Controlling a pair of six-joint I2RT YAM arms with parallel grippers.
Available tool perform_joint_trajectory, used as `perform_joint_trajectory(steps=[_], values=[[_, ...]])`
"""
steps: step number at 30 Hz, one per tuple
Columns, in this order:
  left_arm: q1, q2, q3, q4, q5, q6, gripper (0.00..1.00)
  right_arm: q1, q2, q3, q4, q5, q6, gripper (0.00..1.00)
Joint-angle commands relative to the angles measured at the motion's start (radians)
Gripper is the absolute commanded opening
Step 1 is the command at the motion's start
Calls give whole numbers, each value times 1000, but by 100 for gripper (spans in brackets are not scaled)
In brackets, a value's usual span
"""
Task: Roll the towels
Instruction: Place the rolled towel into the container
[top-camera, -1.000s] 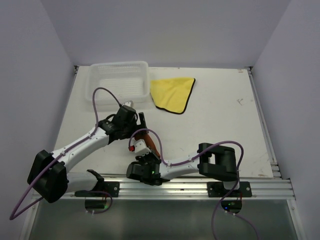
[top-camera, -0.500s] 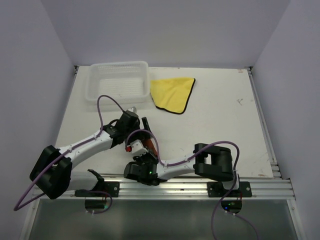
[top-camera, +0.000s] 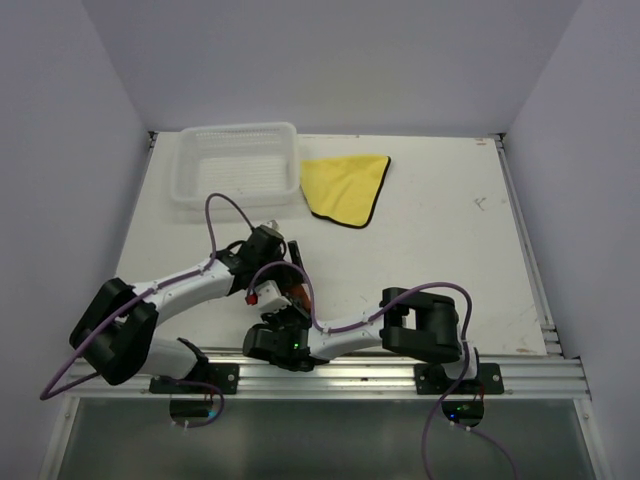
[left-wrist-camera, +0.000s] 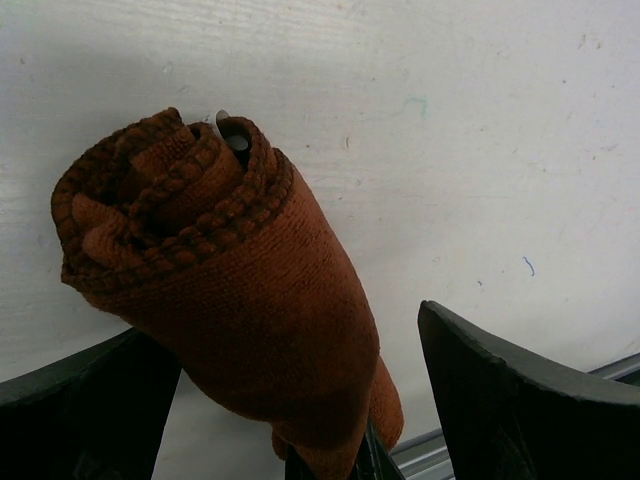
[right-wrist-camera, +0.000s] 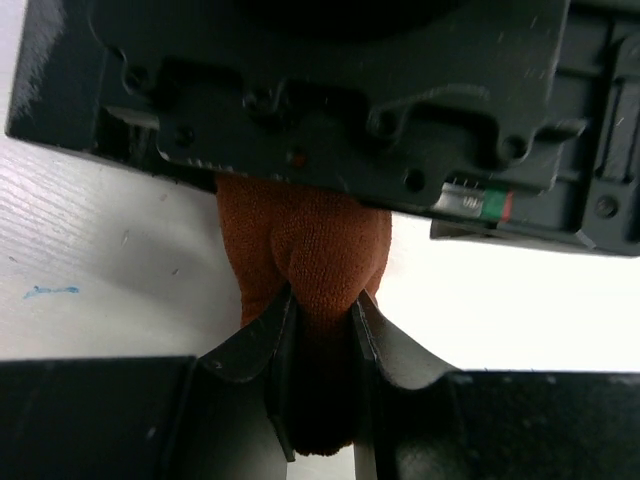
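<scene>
The rust-brown towel (left-wrist-camera: 230, 300) is rolled into a tight cylinder, its spiral end facing the left wrist camera. My left gripper (left-wrist-camera: 290, 320) is open, one finger on each side of the roll, which leans toward the left finger (left-wrist-camera: 90, 400). My right gripper (right-wrist-camera: 320, 312) is shut on the roll's other end (right-wrist-camera: 310, 250), the cloth bulging out past its jaws. From above, only a sliver of the rust towel (top-camera: 297, 290) shows between the left gripper (top-camera: 291, 258) and the right gripper (top-camera: 288, 303). The yellow towel (top-camera: 346, 185) lies flat and unrolled at the back.
A white mesh basket (top-camera: 238, 172) stands at the back left, next to the yellow towel. The metal rail (top-camera: 380, 375) at the table's near edge runs just behind the right wrist. Purple cables loop over both arms.
The left wrist has come nearer and slightly right, closing over the roll, so less of the rust towel shows from above. The right arm has shifted a little left, still gripping.
</scene>
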Motion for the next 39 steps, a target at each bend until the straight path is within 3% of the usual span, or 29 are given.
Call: perform_joint_trajectory(steps=[1, 8, 13, 15, 19, 25, 27, 32, 35, 39], values=[[-24, 43, 6, 15, 4, -4, 100, 2, 15, 30, 89, 9, -11, 4], [-44, 97, 11, -44, -16, 11, 96, 8, 7, 2, 147, 11, -48, 4], [-47, 152, 64, -99, -72, 46, 87, 16, 0, -25, 206, 16, -66, 4], [-56, 178, 107, -126, -98, 77, 77, 16, 3, -28, 206, 17, -65, 6], [-93, 262, 184, -284, -229, 126, 74, 18, -12, -48, 229, 19, -46, 11], [-104, 291, 161, -292, -221, 126, 65, 19, -34, -82, 275, 12, -60, 15], [-104, 316, 158, -291, -212, 129, 57, 19, -46, -99, 287, 14, -58, 19], [-105, 328, 140, -275, -218, 131, 43, 36, -98, -146, 311, 38, -66, 52], [-104, 316, 130, -251, -217, 132, 39, 65, -146, -165, 302, 69, -65, 62], [-101, 311, 152, -237, -229, 143, 36, 108, -198, -170, 256, 97, -36, 67]])
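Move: The rolled brown towel's middle is about 3 cm below the open left hand, practically level with it forward and sideways. The right hand still pinches its near end, with the middle some 5 cm ahead, 1 cm left and 2 cm lower. From the left hand the container lies about 30 cm ahead and 16 cm left, and the yellow towel 23 cm ahead and 14 cm right, roughly 5 cm lower. The left hand sinks some 3.5 cm, tilts and pinches the rolled towel; the right then lets go, retreating. ##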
